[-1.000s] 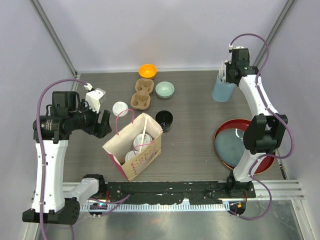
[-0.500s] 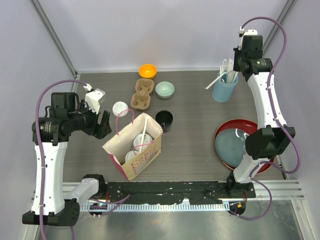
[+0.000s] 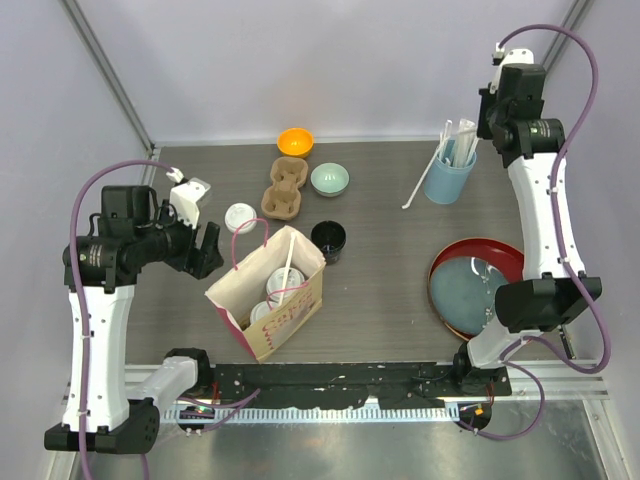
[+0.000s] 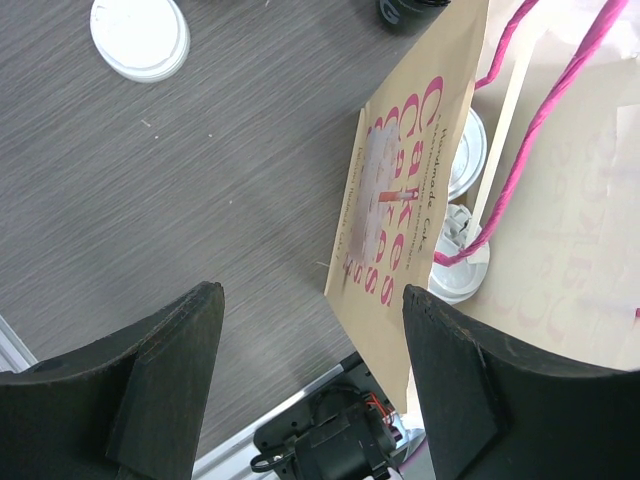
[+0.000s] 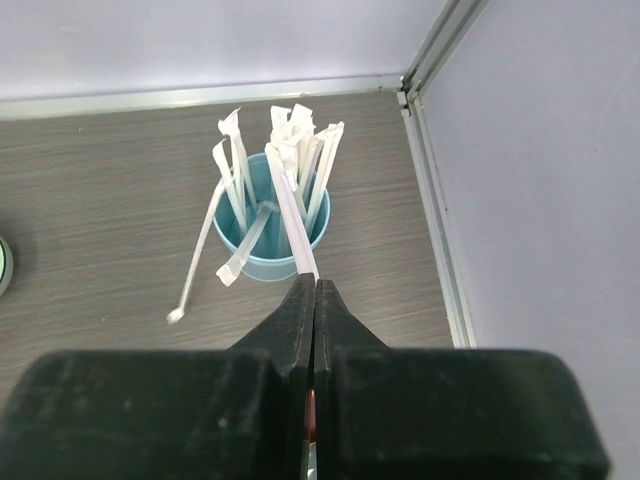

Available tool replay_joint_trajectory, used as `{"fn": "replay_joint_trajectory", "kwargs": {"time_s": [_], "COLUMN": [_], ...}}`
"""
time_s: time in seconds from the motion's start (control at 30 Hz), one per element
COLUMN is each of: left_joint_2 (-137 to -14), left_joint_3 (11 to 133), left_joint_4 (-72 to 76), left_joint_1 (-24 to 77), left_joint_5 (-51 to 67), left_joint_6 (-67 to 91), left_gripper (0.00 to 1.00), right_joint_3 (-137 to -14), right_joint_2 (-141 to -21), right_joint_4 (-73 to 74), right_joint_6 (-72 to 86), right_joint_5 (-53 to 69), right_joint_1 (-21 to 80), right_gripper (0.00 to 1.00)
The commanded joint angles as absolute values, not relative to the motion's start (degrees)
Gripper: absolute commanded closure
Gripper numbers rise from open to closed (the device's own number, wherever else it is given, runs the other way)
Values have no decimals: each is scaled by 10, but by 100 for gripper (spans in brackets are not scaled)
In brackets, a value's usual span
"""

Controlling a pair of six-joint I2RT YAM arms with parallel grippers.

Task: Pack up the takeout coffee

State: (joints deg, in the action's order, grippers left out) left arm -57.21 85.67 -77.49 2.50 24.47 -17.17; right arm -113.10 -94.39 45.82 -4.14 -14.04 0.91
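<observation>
One loose white cup lid (image 3: 240, 217) (image 4: 140, 35) lies on the table, left of the paper bag (image 3: 268, 300) (image 4: 395, 215). Two lidded cups (image 3: 282, 282) (image 4: 465, 165) sit inside the bag with a white straw (image 3: 290, 255). My left gripper (image 3: 205, 250) (image 4: 310, 295) hangs open beside the bag's left side, holding nothing. My right gripper (image 3: 482, 125) (image 5: 315, 285) is raised above the light-blue tumbler (image 3: 448, 178) (image 5: 270, 240), shut on a white wrapped straw (image 5: 295, 215) whose lower end is clear of the tumbler.
A dark open-topped cup (image 3: 328, 240) stands right of the bag. A cardboard cup carrier (image 3: 285, 188), orange bowl (image 3: 295, 142) and pale green bowl (image 3: 329, 179) sit at the back. A red tray (image 3: 452, 310) lies at the right. One straw (image 3: 422, 186) leans out of the tumbler.
My right gripper rose out of the tumbler and drew back with a straw pinched in it. Another straw tipped out over the tumbler's rim. The left arm stayed still.
</observation>
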Motion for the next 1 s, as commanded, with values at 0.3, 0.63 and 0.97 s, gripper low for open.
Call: {"fn": "replay_joint_trajectory", "kwargs": {"time_s": [0.3,0.63,0.97], "left_joint_2": [-564,-564,-561], "left_joint_3": [860,870,871], "left_joint_4": [-777,-778,-774], "left_joint_1": [22,22,22], "left_joint_5": [256,253,236], "left_joint_6": [-180,-171,-160], "left_gripper": [24,24,24], "right_joint_3": [-1214,-1138,-1051], "right_joint_2": [-915,-741,-682], "right_joint_4": [447,393,483], "right_joint_6": [-36,32,2], "right_joint_5": [-57,315,544], "right_joint_1": [11,117,263], "right_gripper": [99,99,99]}}
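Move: My right hand already pinches a wrapped straw. The paper bag it is meant for lies about 44 cm to the left, some 27 cm back and 25 cm below. The blue straw cup is some 6 cm ahead, 3 cm left and 28 cm below; the black cups stand about 32 cm left, 15 cm back and 30 cm below. From my left hand, the bag is about 13 cm right, 2 cm back and 18 cm below. With the straw still pinched in my shut fingers, I linger over the straw cup, then swing my right hand quickly away towards the bag, about 27 cm back and 25 cm left while rising some 16 cm. I turn the hand nearly 80 degrees counter-clockwise as it goes, left side rising, so fingers and straw swing from forward to pointing left. ##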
